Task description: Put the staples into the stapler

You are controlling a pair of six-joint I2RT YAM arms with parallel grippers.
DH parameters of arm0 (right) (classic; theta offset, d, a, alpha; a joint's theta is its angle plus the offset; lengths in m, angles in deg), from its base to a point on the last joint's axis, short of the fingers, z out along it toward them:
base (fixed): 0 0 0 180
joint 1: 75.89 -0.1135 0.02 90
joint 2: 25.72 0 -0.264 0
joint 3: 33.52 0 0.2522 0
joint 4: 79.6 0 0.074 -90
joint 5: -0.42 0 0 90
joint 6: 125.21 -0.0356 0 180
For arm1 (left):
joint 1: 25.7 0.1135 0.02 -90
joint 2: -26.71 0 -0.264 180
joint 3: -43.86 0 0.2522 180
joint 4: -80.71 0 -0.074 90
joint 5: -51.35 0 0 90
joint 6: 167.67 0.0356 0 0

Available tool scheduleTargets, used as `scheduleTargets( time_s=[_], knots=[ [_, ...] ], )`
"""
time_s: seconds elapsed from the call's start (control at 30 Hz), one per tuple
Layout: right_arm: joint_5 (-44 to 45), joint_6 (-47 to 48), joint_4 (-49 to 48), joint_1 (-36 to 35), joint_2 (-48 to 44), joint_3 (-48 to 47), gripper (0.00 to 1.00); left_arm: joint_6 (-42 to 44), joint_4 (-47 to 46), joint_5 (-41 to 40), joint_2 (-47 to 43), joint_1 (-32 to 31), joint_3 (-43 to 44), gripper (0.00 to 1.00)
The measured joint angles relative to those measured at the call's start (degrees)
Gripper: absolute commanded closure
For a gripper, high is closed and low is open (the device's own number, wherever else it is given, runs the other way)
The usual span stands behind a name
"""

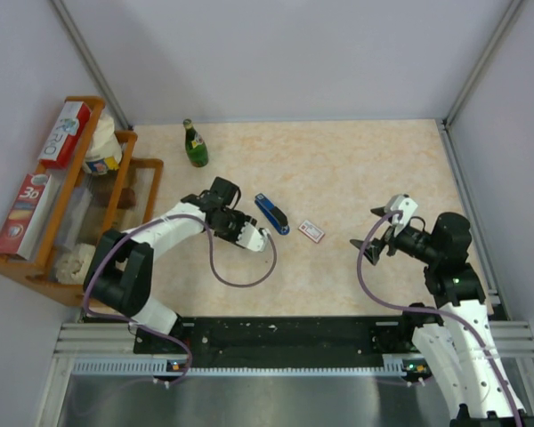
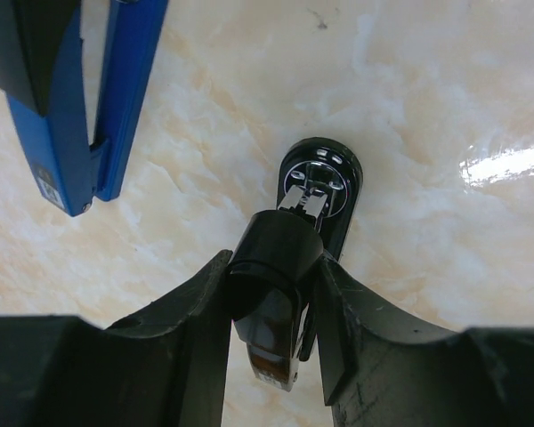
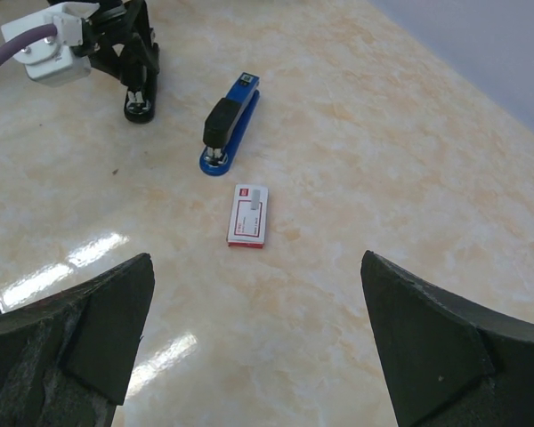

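Observation:
The staples, a small white box with a red label (image 1: 311,231) (image 3: 249,215), lie flat on the marble table. Just left of them lies a blue stapler (image 1: 271,213) (image 3: 227,129) (image 2: 71,133). A black stapler (image 2: 325,173) (image 3: 141,93) stands beside it. My left gripper (image 2: 274,262) (image 1: 242,227) is shut on the black stapler's top arm, and its metal head points away from the wrist. My right gripper (image 3: 256,256) (image 1: 374,236) hovers open to the right of the box, with nothing between its fingers.
A green bottle (image 1: 195,144) stands at the back left. A wooden rack (image 1: 147,165) with cartons and rolls takes up the left edge. Grey walls close in the table, and a metal rail (image 1: 285,342) runs along its near edge.

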Motion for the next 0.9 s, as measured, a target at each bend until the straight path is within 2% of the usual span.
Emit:
scheduleTargets(
  time_s=[0.17, 0.3, 0.4, 0.67, 0.77, 0.9],
  knots=[
    [-1.25, -0.07, 0.00, 0.00, 0.37, 0.00, 0.05, -7.04, 1.42, 3.39, -0.31, 0.00, 2.40, 1.00],
    [-2.56, -0.48, -0.02, -0.02, 0.59, 0.00, 0.10, -12.68, 2.10, 7.61, -3.91, -0.33, 2.40, 1.00],
    [-3.58, -1.40, -0.22, -0.26, 1.25, -0.22, 0.21, -17.53, 2.27, 10.23, -8.59, -1.55, 2.40, 1.00],
    [-8.31, -5.97, -5.64, -3.28, 7.41, -4.33, 0.35, -33.75, 1.09, 15.23, -16.76, -5.11, 2.47, 1.00],
    [-9.27, -6.78, -8.63, -6.12, 10.01, -5.49, 0.35, -39.17, 0.24, 15.98, -17.07, -5.16, 2.49, 1.00],
    [-8.83, -5.97, -10.19, -13.14, 14.34, -7.67, 0.30, -45.24, -0.61, 16.50, -17.07, -5.53, 2.73, 1.00]
  ],
)
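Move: The left fingers already grip the black stapler by its head, its middle about 2 cm below them; the blue stapler stands some 11 cm to the right of that hand and 5 cm ahead, the staples box about 21 cm to its right and level with it. From the empty right hand, the black stapler lies roughly 30 cm left, 9 cm ahead and 18 cm below; the staples box is 10 cm left and 9 cm ahead, the blue stapler 20 cm left and 14 cm ahead, both nearly 20 cm below. Keeping its pinch on the black stapler's head, the left hand lifts it about 11 cm while drawing right and back towards the right gripper, tipping its fingers from steeply down out to the right by some 30 degrees and turning counter-clockwise. After a slow start the right hand comes to meet it, 7 or 8 cm left and a little up, swinging counter-clockwise some 20 degrees as its wide-open fingers narrow to about two thirds, still touching nothing. ##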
